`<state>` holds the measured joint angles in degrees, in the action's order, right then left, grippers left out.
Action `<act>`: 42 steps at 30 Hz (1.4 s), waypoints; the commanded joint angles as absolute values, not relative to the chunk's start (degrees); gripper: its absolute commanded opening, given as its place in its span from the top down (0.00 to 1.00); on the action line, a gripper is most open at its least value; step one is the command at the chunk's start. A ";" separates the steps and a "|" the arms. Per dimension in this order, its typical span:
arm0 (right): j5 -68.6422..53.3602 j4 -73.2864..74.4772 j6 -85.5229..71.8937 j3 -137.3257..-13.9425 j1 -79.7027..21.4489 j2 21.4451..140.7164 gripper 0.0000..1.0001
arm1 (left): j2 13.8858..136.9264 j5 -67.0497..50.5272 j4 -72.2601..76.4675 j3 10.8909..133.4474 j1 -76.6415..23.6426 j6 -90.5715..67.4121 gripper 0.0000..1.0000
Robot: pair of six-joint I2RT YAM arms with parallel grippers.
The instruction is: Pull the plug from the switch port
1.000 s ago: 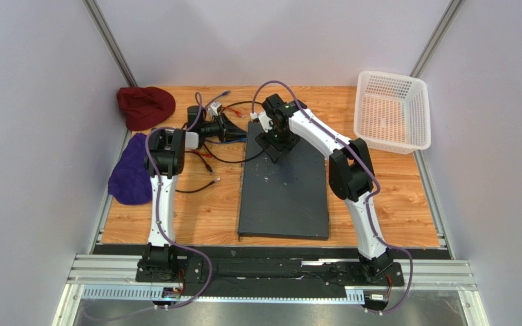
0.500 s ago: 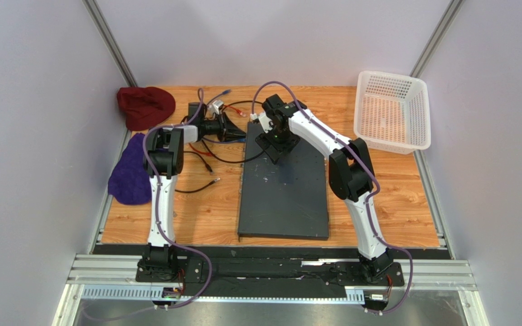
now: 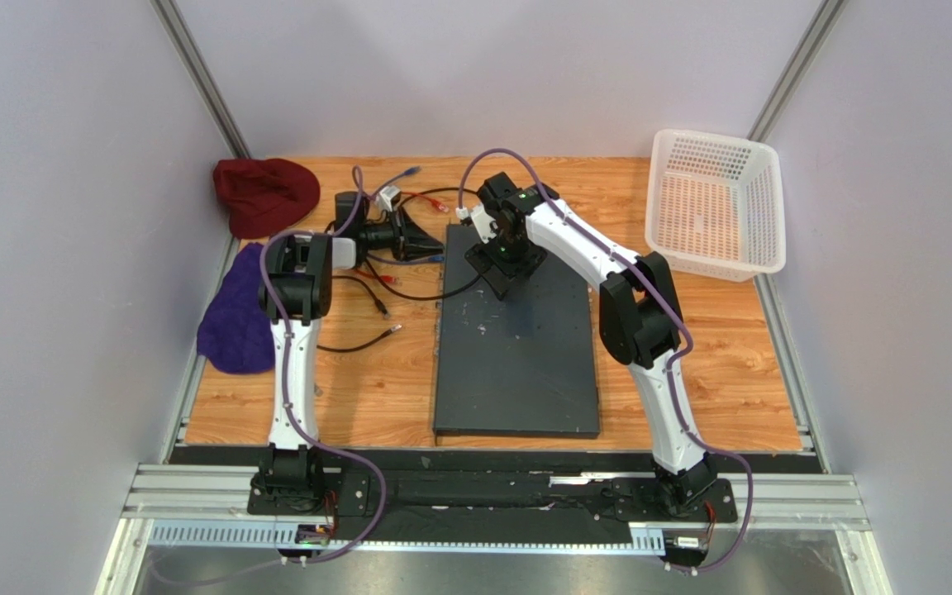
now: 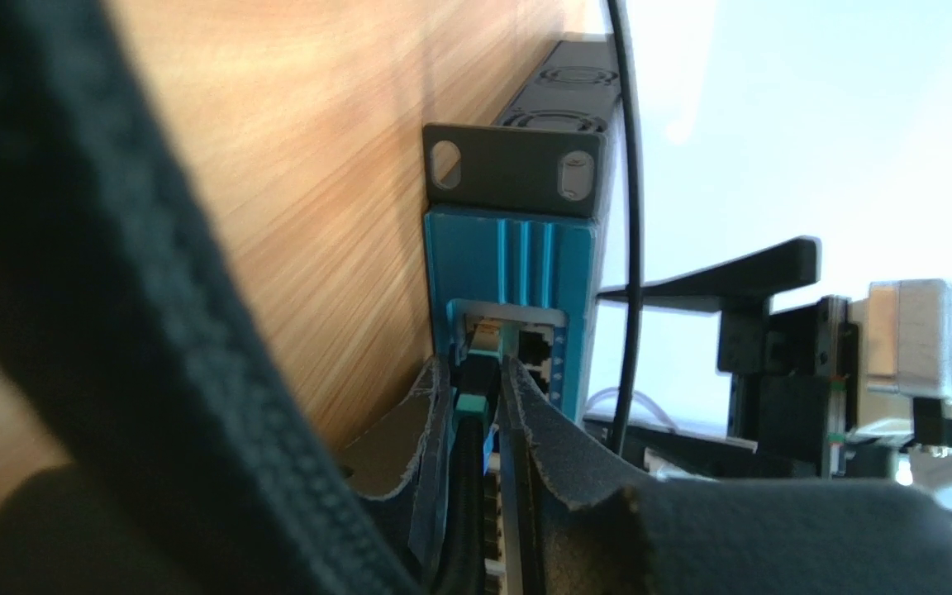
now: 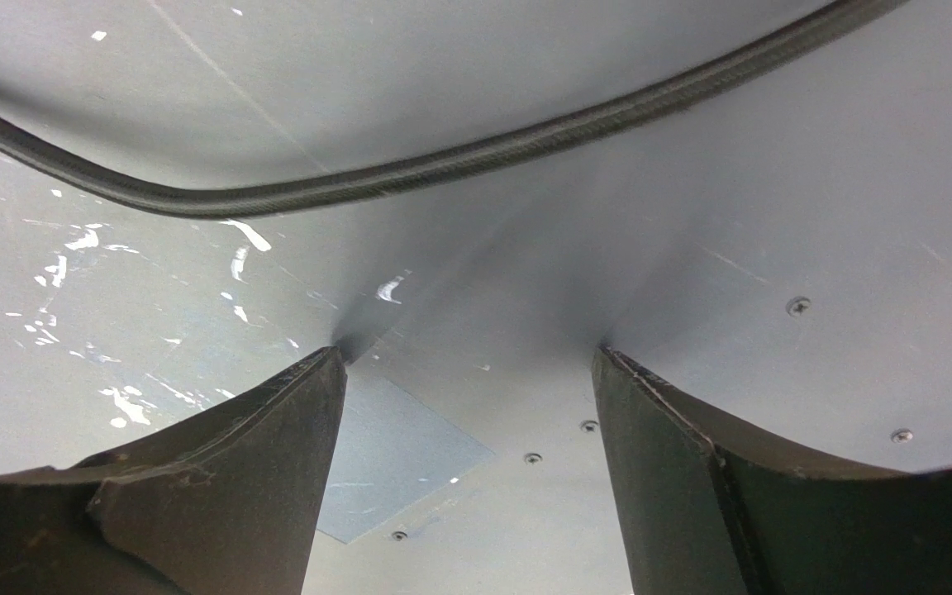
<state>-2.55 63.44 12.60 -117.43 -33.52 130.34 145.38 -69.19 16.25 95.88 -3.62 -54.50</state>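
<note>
The switch (image 3: 518, 353) is a large dark grey slab in the middle of the table. Its blue port face (image 4: 512, 267) shows in the left wrist view. My left gripper (image 3: 425, 236) is at the switch's far left corner, shut on the plug (image 4: 474, 404), a teal-booted connector on a black cable. The plug's tip sits at the mouth of a port (image 4: 485, 332); I cannot tell whether it is still seated. My right gripper (image 3: 501, 273) is open, fingertips (image 5: 320, 372) down on the switch's scuffed top (image 5: 692, 186).
A black cable (image 5: 444, 161) crosses the switch top by the right gripper. Loose cables (image 3: 376, 298) and small parts (image 3: 388, 198) lie left of the switch. A dark red cloth (image 3: 265, 193) and a purple cloth (image 3: 240, 310) lie at far left. A white mesh basket (image 3: 714, 202) stands back right.
My left gripper has drawn back a little to the left and the switch has shifted with it, still shut on the plug. The right gripper stays on the switch top.
</note>
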 commanded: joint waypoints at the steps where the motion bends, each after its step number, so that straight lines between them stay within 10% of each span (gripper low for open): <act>1: -2.81 62.49 13.18 -118.48 -33.84 129.55 0.23 | 145.55 -68.83 63.38 84.41 -3.60 -83.83 1.00; 7: -2.20 62.67 13.10 -118.13 -33.84 129.29 0.23 | 147.48 -65.22 76.37 78.56 -4.04 -90.08 1.00; 15: -2.11 62.93 12.83 -118.56 -33.93 129.37 0.23 | 144.94 -65.30 55.31 84.47 -4.66 -81.24 0.98; 23: -2.46 62.84 12.74 -119.00 -34.37 129.90 0.22 | 140.72 -64.43 34.40 82.09 -4.83 -68.57 0.55; 35: -2.46 62.75 12.92 -118.74 -34.36 129.99 0.22 | 140.80 -62.93 1.69 95.80 -8.79 -47.64 0.53; 42: -2.55 62.75 12.92 -118.65 -34.37 129.99 0.22 | 140.71 -62.05 12.99 92.20 -8.88 -54.57 0.52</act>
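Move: The black plug in the switch port is already between the left hand's fingertips, about 1 cm to the hand's right and otherwise level with it. A blue plug sits in the same face some 3 cm nearer the base and about 1 cm right; one red plug lies roughly 9 cm farther out, 3 cm lower. From the idle right hand, the black plug is about 10 cm left, 5 cm ahead and 4 cm below. The black plug, still pinched, is worked first: the left hand lifts about 1.5 cm, easing slightly left and forward while its fingers tip up and it twists some 10 degrees counter-clockwise. It sinks a little, opens to let go, then slides about 2 cm right towards the ports, dropping nearly 1 cm and tipping its fingers down, open around the plug. ##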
